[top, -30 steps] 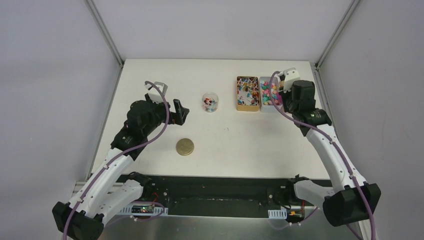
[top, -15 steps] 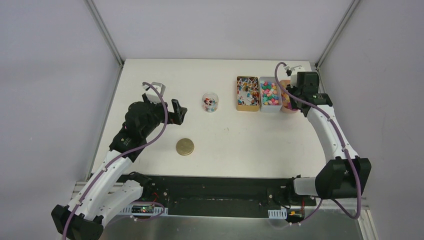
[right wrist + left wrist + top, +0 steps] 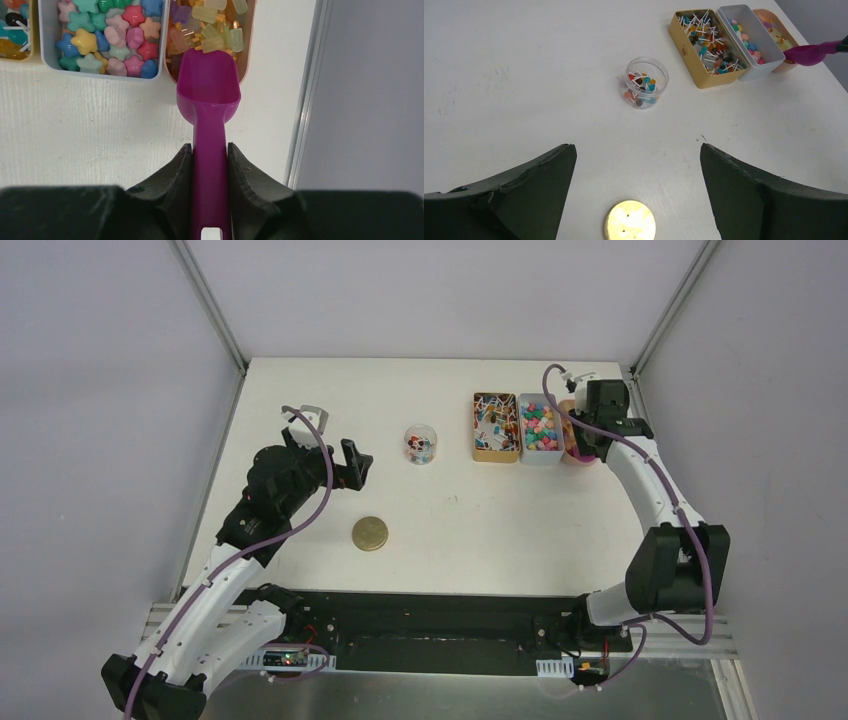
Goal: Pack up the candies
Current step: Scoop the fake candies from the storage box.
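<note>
The candies lie in three boxes at the back right: stick candies in a gold tin (image 3: 495, 426), star-shaped pastel ones in a white box (image 3: 107, 35), and pale yellow-amber ones in an orange box (image 3: 212, 30). A clear jar (image 3: 421, 444) holds a few more candies (image 3: 641, 90). My right gripper (image 3: 209, 150) is shut on the handle of a magenta scoop (image 3: 208, 90). The scoop's bowl looks empty, with its front lip at the near end of the orange box. My left gripper (image 3: 636, 147) hangs open above the table, left of the jar, holding nothing.
A round gold lid (image 3: 370, 533) lies flat on the table in front of the jar, below my left gripper. The table's right edge and a metal frame rail (image 3: 302, 100) run close beside the orange box.
The right arm has come down and turned, lowering the scoop at the orange box. The left arm has barely shifted.
</note>
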You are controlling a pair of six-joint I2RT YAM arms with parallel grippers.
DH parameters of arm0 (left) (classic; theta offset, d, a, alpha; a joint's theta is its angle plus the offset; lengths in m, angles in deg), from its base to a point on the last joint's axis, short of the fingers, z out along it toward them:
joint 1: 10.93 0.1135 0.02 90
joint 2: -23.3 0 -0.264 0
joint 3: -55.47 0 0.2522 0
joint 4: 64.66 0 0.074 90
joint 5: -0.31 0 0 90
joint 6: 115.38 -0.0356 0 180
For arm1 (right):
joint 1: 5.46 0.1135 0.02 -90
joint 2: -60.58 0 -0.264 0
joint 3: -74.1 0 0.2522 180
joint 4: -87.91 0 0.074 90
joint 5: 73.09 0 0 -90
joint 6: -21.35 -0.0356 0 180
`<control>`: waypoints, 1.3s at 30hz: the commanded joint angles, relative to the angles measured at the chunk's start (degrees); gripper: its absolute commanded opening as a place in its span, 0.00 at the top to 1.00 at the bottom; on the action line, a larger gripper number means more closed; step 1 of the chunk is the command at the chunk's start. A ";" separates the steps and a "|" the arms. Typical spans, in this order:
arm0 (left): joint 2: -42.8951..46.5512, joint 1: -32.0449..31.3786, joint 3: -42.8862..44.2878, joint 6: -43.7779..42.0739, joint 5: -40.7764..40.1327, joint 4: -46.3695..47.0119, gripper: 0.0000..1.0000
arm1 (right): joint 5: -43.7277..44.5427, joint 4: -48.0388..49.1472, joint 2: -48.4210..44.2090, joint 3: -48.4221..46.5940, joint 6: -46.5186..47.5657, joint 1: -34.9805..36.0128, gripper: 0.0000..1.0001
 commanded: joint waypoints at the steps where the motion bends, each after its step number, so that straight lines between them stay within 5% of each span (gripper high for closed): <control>1: 1.17 0.32 -0.38 -1.18 -1.17 1.89 0.01 | -0.69 2.51 2.25 -1.43 0.51 -0.90 1.00; 39: 1.66 0.35 -0.55 -1.18 -1.17 1.87 0.01 | -1.10 31.28 -8.83 24.85 -3.39 -3.75 1.00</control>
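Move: Ahead of the right hand, which holds the purple scoop, the peach box of popsicle-shaped candies has its middle about 14 cm farther out, 3 cm to the right and 14 cm below. The star-candy box stands some 9 cm left of the peach box, with the lollipop box about 20 cm left of the peach box, both roughly level with it in reach. From the left hand, the peach box lies around 22 cm ahead, 50 cm right and 23 cm below. Sinking about 5 cm into the near part of the peach box, the right hand lowers the scoop bowl among the popsicle candies, first edging forward a centimetre or so, then easing back by as much while still going down. It drifts about 1 cm right, and the wrist tips the scoop's lip up some 10 degrees; the fingers keep their hold on the handle. ##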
